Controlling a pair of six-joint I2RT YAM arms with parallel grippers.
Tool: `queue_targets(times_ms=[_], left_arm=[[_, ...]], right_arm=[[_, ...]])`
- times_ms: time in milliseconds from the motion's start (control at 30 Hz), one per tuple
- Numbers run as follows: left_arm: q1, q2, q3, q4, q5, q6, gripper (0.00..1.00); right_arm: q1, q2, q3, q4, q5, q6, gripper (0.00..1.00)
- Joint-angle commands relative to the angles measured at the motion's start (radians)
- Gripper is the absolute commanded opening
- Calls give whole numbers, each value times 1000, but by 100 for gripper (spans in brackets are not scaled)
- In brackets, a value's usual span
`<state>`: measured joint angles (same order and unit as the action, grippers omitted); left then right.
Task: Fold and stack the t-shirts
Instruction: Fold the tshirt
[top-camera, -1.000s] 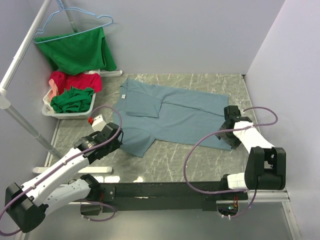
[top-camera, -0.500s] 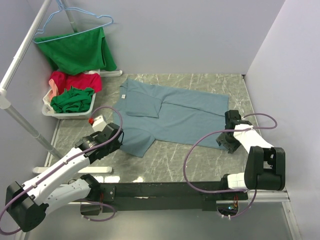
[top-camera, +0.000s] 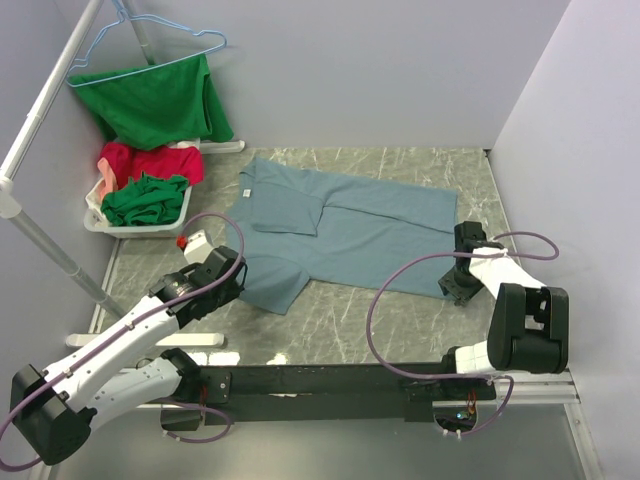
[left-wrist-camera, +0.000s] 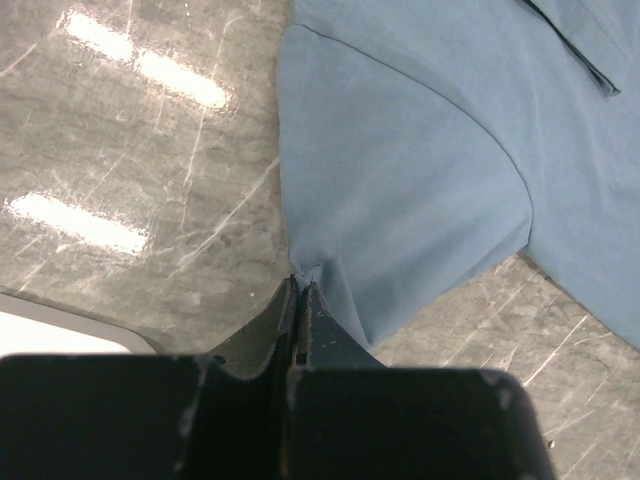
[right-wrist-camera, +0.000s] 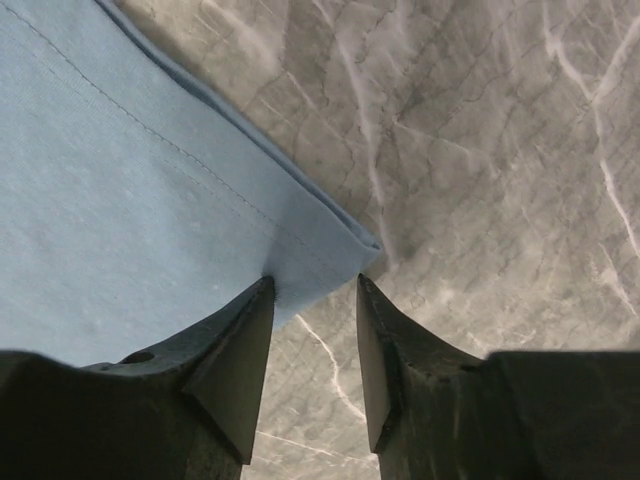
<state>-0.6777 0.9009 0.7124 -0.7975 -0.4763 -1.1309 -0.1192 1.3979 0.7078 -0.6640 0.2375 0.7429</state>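
A dusty grey-blue t-shirt (top-camera: 350, 235) lies spread flat on the marble table, one sleeve folded in over the chest. My left gripper (top-camera: 237, 275) is shut on the hem of the near left sleeve (left-wrist-camera: 310, 270), and a small pinch of cloth shows between its tips (left-wrist-camera: 301, 283). My right gripper (top-camera: 452, 290) is low over the shirt's near right hem corner (right-wrist-camera: 340, 245). Its jaws stand apart at either side of that corner, the left fingertip (right-wrist-camera: 262, 290) touching the cloth. More t-shirts, red (top-camera: 150, 160) and dark green (top-camera: 145, 198), lie in a basket at the left.
The white basket (top-camera: 100, 222) stands at the table's left edge. Another green shirt (top-camera: 155, 100) hangs from a blue hanger on a white rack, whose slanting pole (top-camera: 40, 245) crosses the left side. Walls close in the back and right.
My right gripper has moved toward the near edge and come down onto the shirt's hem corner, its jaws narrowing. The left gripper has kept its hold on the sleeve and has not moved.
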Motion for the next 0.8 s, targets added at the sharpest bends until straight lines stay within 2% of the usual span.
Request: queue_targets(times_ms=[0, 300, 400, 433, 500, 533, 767], left_arm=[[-3, -23, 44, -55, -36, -13, 1], [-5, -42, 76, -97, -58, -18, 1], [-3, -33, 87, -106, -67, -21, 1], [-3, -28, 88, -105, -70, -21, 1], [-5, -25, 93, -109, -73, -24, 1], [-3, -23, 93, -108, -71, -24, 1], [-5, -22, 98, -103, -68, -21, 1]], right_arm=[[-19, 39, 22, 47, 17, 4, 45], [-37, 150, 59, 102, 5, -11, 42], [-39, 190, 73, 116, -3, -16, 31], [-39, 199, 78, 116, -9, -17, 21], [-40, 219, 90, 121, -10, -20, 11], [-40, 222, 91, 121, -12, -20, 0], [-40, 190, 76, 118, -10, -27, 0]])
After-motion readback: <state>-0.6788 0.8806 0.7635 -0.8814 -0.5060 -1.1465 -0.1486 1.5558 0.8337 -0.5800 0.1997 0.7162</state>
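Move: The shirt's near hem corner lies almost at the right fingertips, about 2 cm to their right and some 1 cm below the hand point. From the right hand, the far hem corner is about 26 cm ahead, neither left nor right, and the near sleeve's middle is roughly 44 cm left, 1 cm ahead. From the left hand, still pinching that sleeve's end, the near hem corner is some 52 cm right, level ahead, 11 cm lower. The right hand slides about 5 cm forward, low over the table, shutting its half-open fingers on the near hem corner. ##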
